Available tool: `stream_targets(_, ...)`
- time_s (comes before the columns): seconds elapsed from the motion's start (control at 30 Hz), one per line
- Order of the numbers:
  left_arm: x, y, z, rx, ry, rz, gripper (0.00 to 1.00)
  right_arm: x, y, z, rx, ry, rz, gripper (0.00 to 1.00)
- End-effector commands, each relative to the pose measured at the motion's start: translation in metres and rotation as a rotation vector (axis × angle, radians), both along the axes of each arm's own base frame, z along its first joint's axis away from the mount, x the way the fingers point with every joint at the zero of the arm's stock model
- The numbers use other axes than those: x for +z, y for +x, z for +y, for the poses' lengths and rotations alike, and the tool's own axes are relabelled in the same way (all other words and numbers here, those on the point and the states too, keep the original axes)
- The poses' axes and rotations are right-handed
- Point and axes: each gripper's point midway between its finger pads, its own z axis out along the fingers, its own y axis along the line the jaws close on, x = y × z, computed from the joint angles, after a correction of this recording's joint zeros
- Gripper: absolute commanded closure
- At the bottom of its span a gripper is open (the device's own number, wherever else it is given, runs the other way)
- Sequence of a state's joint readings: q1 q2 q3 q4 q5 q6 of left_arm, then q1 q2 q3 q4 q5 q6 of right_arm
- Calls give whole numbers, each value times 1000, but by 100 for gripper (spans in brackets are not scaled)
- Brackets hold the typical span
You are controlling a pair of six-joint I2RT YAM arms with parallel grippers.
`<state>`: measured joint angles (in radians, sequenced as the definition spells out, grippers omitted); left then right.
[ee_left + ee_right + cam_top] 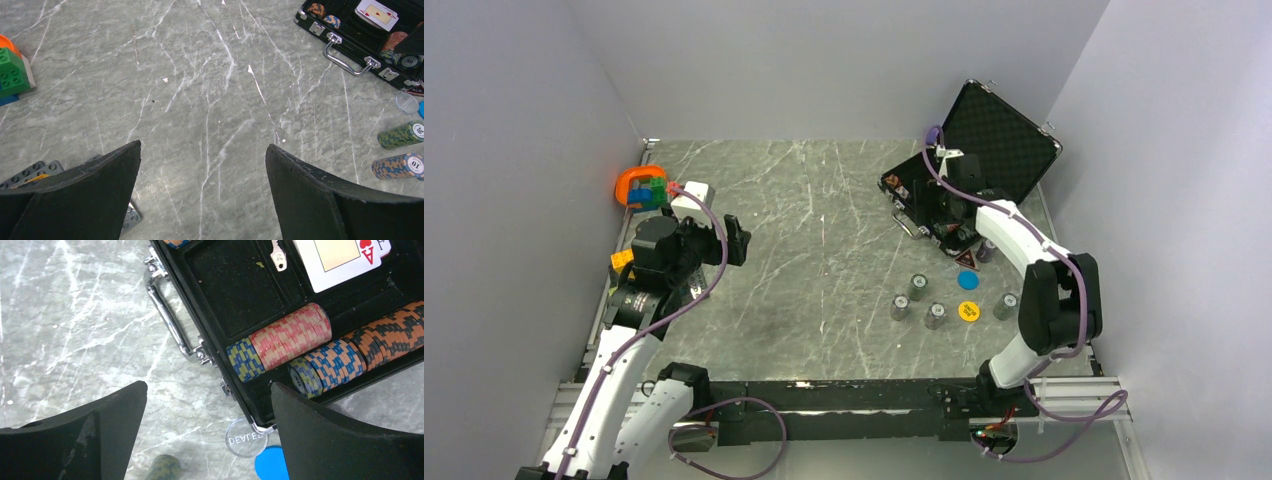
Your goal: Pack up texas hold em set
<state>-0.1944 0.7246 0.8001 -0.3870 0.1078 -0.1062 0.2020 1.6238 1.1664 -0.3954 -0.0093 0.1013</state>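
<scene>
The black briefcase (1002, 132) lies open at the back right, lid up, silver handle (169, 315) toward the table's middle. Its tray holds chip stacks (291, 335) lying on their sides and a playing card (340, 257). My right gripper (207, 390) hovers open and empty over the case's near corner (954, 235). Below it lie a clear dealer button (245, 439) and a blue disc (272, 465). Several chip stacks (918, 287) and a yellow disc (968, 311) sit on the table in front of the case. My left gripper (202, 147) is open over bare table at the left (736, 240).
An orange ring with coloured toy blocks (642, 187) sits at the far left by the wall. A yellow block (622, 259) and a grey studded plate (35, 172) lie beside my left arm. Walls close in the table on the left, back and right.
</scene>
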Motion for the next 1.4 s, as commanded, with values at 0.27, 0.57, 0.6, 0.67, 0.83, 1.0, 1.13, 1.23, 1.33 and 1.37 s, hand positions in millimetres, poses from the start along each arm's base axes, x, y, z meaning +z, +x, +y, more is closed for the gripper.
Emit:
stream_targets(0.27, 8, 1, -3, -13, -3, -20, 2, 23, -79, 29, -75, -56, 111, 7)
stream_targets(0.57, 8, 1, -3, -17, -4, -19, 2, -17, -136, 35, -60, -128, 296, 10)
stream_targets(0.6, 7, 1, -3, -16, -4, -18, 2, -19, -136, 37, -49, -130, 302, 11)
stream_targets(0.67, 7, 1, -3, -14, -3, -15, 2, -21, -134, 39, -42, -136, 307, 12)
stream_targets(0.83, 6, 1, -2, -11, -1, -10, 2, -35, -132, 51, -1, -138, 360, 16)
stream_targets(1.0, 6, 1, -3, -15, -2, -11, 2, -45, -142, 59, 25, -134, 410, 22)
stream_targets(1.13, 7, 1, -3, -17, -4, -14, 2, -50, -150, 59, 21, -137, 435, 30)
stream_targets(1.23, 7, 1, -3, -16, -3, -15, 2, -56, -153, 56, 12, -155, 456, 37)
stream_targets(1.33, 8, 1, -3, -14, -3, -16, 2, -61, -155, 53, 0, -171, 474, 42)
stream_targets(1.37, 8, 0, -3, -14, -3, -16, 2, -62, -156, 52, -4, -175, 477, 45)
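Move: The right hand, empty and open over the case's near end, goes for the standing green chip stack, about 15 cm back, 5 cm to its left and 8 cm below. Beyond that stack, nearer the base, stand two blue-orange stacks: one 5 cm back and 4 cm left of it, the other 7 cm back and 4 cm right. The blue button lies some 11 cm back and 7 cm right of the hand, on the table. From the left hand the green stack is roughly 43 cm right, 2 cm back and 22 cm down. The right hand swings back out of the case area by about 15 cm and some 5 cm to the left, rising a little at first, then sinking onto the green chip stack to end 5 to 6 cm lower than it began. On the way the wrist tips the fingers some 25 degrees more steeply down, and they draw in from wide open to a little over half open, one on each side of the stack's upper part, without a clear grip yet. ##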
